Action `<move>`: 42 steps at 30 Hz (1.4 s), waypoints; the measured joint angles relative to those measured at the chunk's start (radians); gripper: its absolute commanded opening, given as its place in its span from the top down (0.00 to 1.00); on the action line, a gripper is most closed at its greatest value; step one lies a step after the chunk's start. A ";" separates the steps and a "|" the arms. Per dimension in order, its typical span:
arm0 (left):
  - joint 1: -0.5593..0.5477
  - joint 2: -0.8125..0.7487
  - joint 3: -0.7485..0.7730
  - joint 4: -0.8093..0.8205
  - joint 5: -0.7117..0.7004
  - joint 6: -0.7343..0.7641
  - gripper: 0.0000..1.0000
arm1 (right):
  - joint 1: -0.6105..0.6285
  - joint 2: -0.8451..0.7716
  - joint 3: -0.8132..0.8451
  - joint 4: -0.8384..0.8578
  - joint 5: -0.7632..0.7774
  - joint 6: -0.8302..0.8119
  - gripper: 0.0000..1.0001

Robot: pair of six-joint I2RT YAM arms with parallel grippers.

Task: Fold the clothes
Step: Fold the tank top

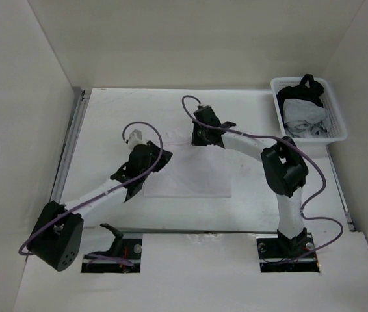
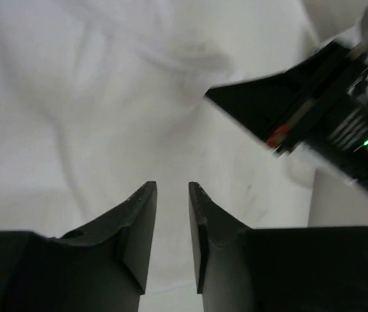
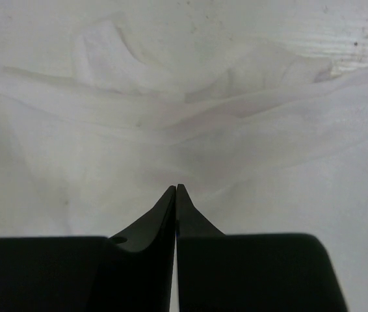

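The clothes (image 1: 187, 172) are a white, wrinkled garment lying flat in the middle of the table. My left gripper (image 1: 160, 159) hovers low over its left part. In the left wrist view it (image 2: 172, 187) stands open, with only the cloth (image 2: 106, 117) showing through the gap. My right gripper (image 1: 202, 136) is at the garment's far edge. Seen from the right wrist, it (image 3: 176, 186) is shut, its tips empty just above the fabric (image 3: 171, 123), short of where creases run together. The right gripper's black body (image 2: 301, 110) appears at the upper right of the left wrist view.
A white mesh basket (image 1: 337, 135) stands at the back right corner, holding dark and grey garments (image 1: 304, 107). White walls close in the table on three sides. A metal rail (image 1: 70, 143) runs along the left edge. Purple cables loop above both arms.
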 measured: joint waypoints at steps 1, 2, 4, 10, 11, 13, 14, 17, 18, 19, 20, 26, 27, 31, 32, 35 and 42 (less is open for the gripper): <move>0.011 0.006 0.046 -0.003 -0.014 0.011 0.84 | 0.004 -0.007 -0.002 0.016 0.005 -0.001 0.96; 0.026 0.027 0.095 -0.002 -0.026 0.022 0.88 | 0.010 -0.013 -0.012 0.035 0.011 -0.002 0.96; 0.061 0.092 0.180 0.006 -0.035 0.037 0.98 | 0.028 -0.035 -0.058 0.077 0.022 -0.002 0.98; 0.170 0.359 0.294 0.022 -0.016 0.048 1.00 | 0.095 -0.119 -0.241 0.154 0.029 0.002 1.00; 0.186 0.391 0.294 0.014 -0.012 0.048 1.00 | 0.103 -0.130 -0.262 0.169 0.029 0.002 1.00; 0.212 0.435 0.294 0.004 -0.004 0.045 1.00 | 0.115 -0.151 -0.296 0.196 0.029 0.003 1.00; 0.225 0.449 0.294 0.000 0.002 0.045 1.00 | 0.121 -0.161 -0.309 0.207 0.029 0.003 1.00; 0.252 0.462 0.294 -0.001 0.018 0.045 1.00 | 0.132 -0.181 -0.341 0.240 0.034 0.006 1.00; 0.260 0.462 0.294 0.000 0.024 0.045 1.00 | 0.134 -0.183 -0.348 0.249 0.034 0.006 1.00; 0.267 0.462 0.294 0.001 0.028 0.045 1.00 | 0.135 -0.183 -0.354 0.259 0.034 0.007 1.00; 0.274 0.465 0.294 0.001 0.031 0.045 1.00 | 0.135 -0.183 -0.359 0.265 0.034 0.010 1.00; 0.303 0.552 0.321 0.000 0.057 0.046 1.00 | 0.143 -0.183 -0.383 0.283 0.034 0.014 1.00; 0.304 0.568 0.330 0.006 0.062 0.043 1.00 | 0.145 -0.183 -0.388 0.287 0.034 0.014 1.00; 0.304 0.597 0.370 0.012 0.071 0.045 1.00 | 0.151 -0.183 -0.412 0.292 0.034 0.014 1.00; 0.302 0.601 0.374 0.018 0.073 0.045 1.00 | 0.153 -0.183 -0.417 0.293 0.034 0.014 1.00; 0.302 0.604 0.377 0.024 0.075 0.045 1.00 | 0.163 -0.183 -0.428 0.294 0.034 0.014 1.00; 0.304 0.650 0.422 0.029 0.075 0.045 1.00 | 0.185 -0.182 -0.465 0.325 0.035 0.021 1.00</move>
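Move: The left hand hangs over the left part of the folded tank top. The fold's far-left corner is about 16 cm ahead, 8 cm left and 8 cm down; the protruding strap is 18 cm ahead with no sideways offset, the near-left corner 7 cm back and 10 cm left. The right hand's goal, the tank top's middle, is roughly 9 cm back, 3 cm left and 4 cm below; the fold edge is 3 cm ahead and 2 cm left. Shut fingertips come down onto the fold beside the far-left corner: the left hand closes its slightly open fingers in the air, hops up and forward, sinks while veering left, then creeps forward low down, some 14 cm forward overall, turning slightly counter-clockwise. The right hand, still shut, draws back about 10 cm from the fold edge, sinking to the tank top's middle. ##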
